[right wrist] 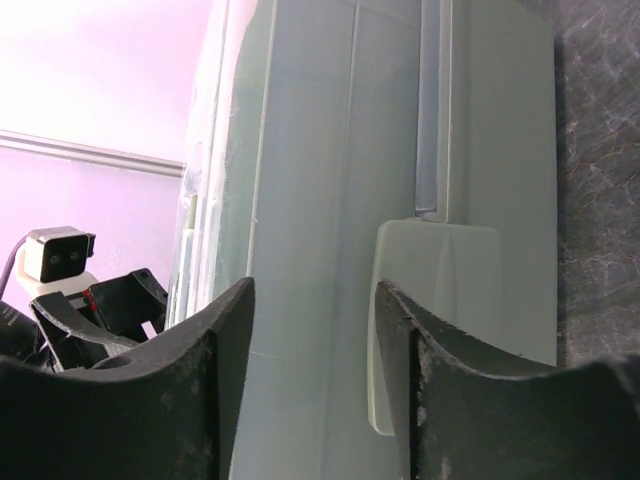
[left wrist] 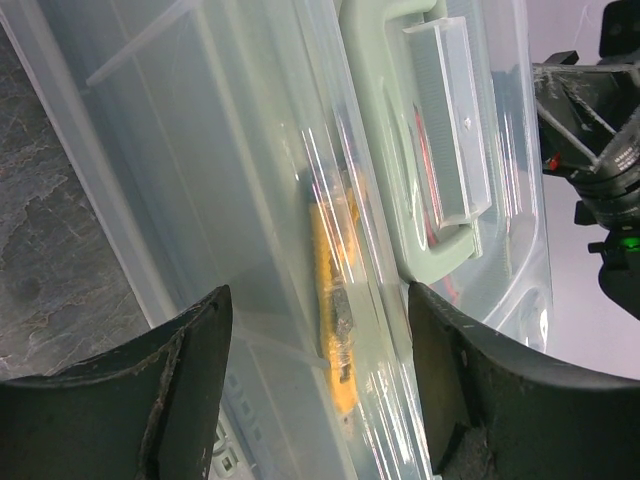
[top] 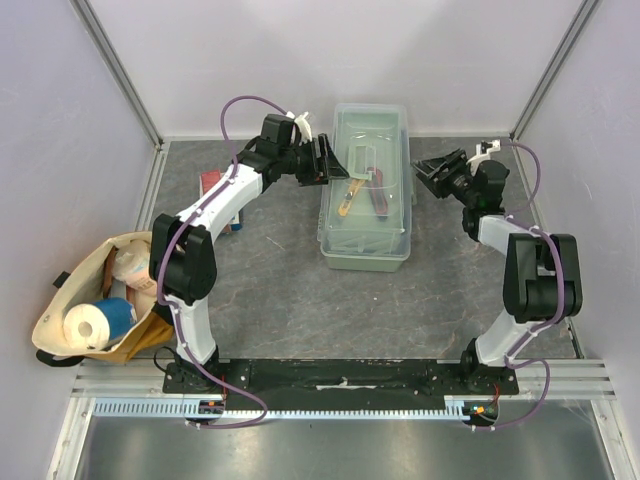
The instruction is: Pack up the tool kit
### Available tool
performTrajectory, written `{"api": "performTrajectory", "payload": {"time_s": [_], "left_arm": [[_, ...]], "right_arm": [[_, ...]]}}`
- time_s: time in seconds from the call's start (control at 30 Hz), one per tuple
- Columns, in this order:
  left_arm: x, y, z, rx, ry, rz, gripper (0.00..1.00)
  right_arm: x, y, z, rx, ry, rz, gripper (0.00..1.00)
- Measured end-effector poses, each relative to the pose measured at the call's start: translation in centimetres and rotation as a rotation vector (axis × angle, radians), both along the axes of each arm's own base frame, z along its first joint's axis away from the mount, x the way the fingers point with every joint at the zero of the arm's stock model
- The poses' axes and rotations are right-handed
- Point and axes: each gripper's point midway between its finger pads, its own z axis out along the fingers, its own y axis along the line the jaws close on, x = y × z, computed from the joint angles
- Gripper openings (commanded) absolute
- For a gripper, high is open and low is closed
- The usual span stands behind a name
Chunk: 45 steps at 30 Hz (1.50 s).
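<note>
The pale-green translucent toolbox [top: 365, 225] stands mid-table with its lid down. A yellow knife [top: 347, 196] and a red-black cutter [top: 379, 197] show through the lid. My left gripper [top: 326, 160] is open and empty at the box's left wall. In the left wrist view my left gripper [left wrist: 318, 300] straddles the box's edge, with the yellow knife [left wrist: 336, 300] behind the plastic and the lid handle [left wrist: 425, 150] beyond. My right gripper [top: 426, 178] is open and empty at the right wall. In the right wrist view my right gripper [right wrist: 315, 290] faces the box's side beside a latch [right wrist: 450, 320].
A tan cloth bag [top: 90, 300] with a paper roll [top: 88, 325] lies at the left edge. A flat red-and-blue packet [top: 211, 186] lies under the left arm. Pale walls close in the table's back and sides.
</note>
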Motion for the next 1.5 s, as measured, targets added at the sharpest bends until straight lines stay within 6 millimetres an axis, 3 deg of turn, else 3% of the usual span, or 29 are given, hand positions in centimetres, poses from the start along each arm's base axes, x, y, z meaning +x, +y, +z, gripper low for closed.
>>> {"api": "performTrajectory", "payload": {"time_s": [0.27, 0.43, 0.83, 1.03, 1.2, 1.33, 1.5], "left_arm": [[0.0, 0.0, 0.0, 0.002, 0.003, -0.001, 0.72], [0.0, 0.0, 0.0, 0.002, 0.004, -0.001, 0.72], [0.0, 0.0, 0.0, 0.026, 0.007, 0.011, 0.72], [0.1, 0.0, 0.1, 0.044, 0.003, 0.024, 0.72], [0.3, -0.1, 0.1, 0.054, 0.001, 0.023, 0.72], [0.4, -0.2, 0.1, 0.059, -0.001, 0.021, 0.72], [0.4, -0.2, 0.0, 0.064, 0.005, 0.015, 0.72]], "right_arm": [[0.4, 0.3, -2.3, 0.032, 0.054, 0.006, 0.37], [0.6, 0.5, -2.4, 0.047, 0.051, 0.009, 0.26], [1.1, 0.2, -2.5, -0.039, 0.107, 0.012, 0.24], [0.8, -1.0, -2.5, -0.118, 0.167, 0.012, 0.25], [0.2, -3.6, -3.0, -0.178, 0.21, -0.049, 0.21], [0.0, -5.0, -4.2, -0.225, 0.245, -0.082, 0.15], [-0.2, -5.1, -6.1, -0.28, 0.276, -0.068, 0.0]]}}
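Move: Just below the right hand's fingertips, about 4 cm down, 3 cm to its left and 1 cm back, is the latch on the toolbox's right side. The lid handle sits some 11 cm left, 1 cm ahead and 3 cm above the right hand; the red knife inside is roughly 8 cm left, 4 cm back and 3 cm down. From the left hand, the latch lies about 15 cm right, 2 cm back and 5 cm lower. Sinking 2 to 3 cm beside the latch, the right hand narrows its wide-open fingers, then swings about 5 cm right, away from the toolbox's side, and drops a further 3 cm. The wrist tips and rolls about 15 degrees in all while the fingers close almost fully. The left hand stays against the lid's left edge, fingers still open, and keeps bracing the toolbox. ##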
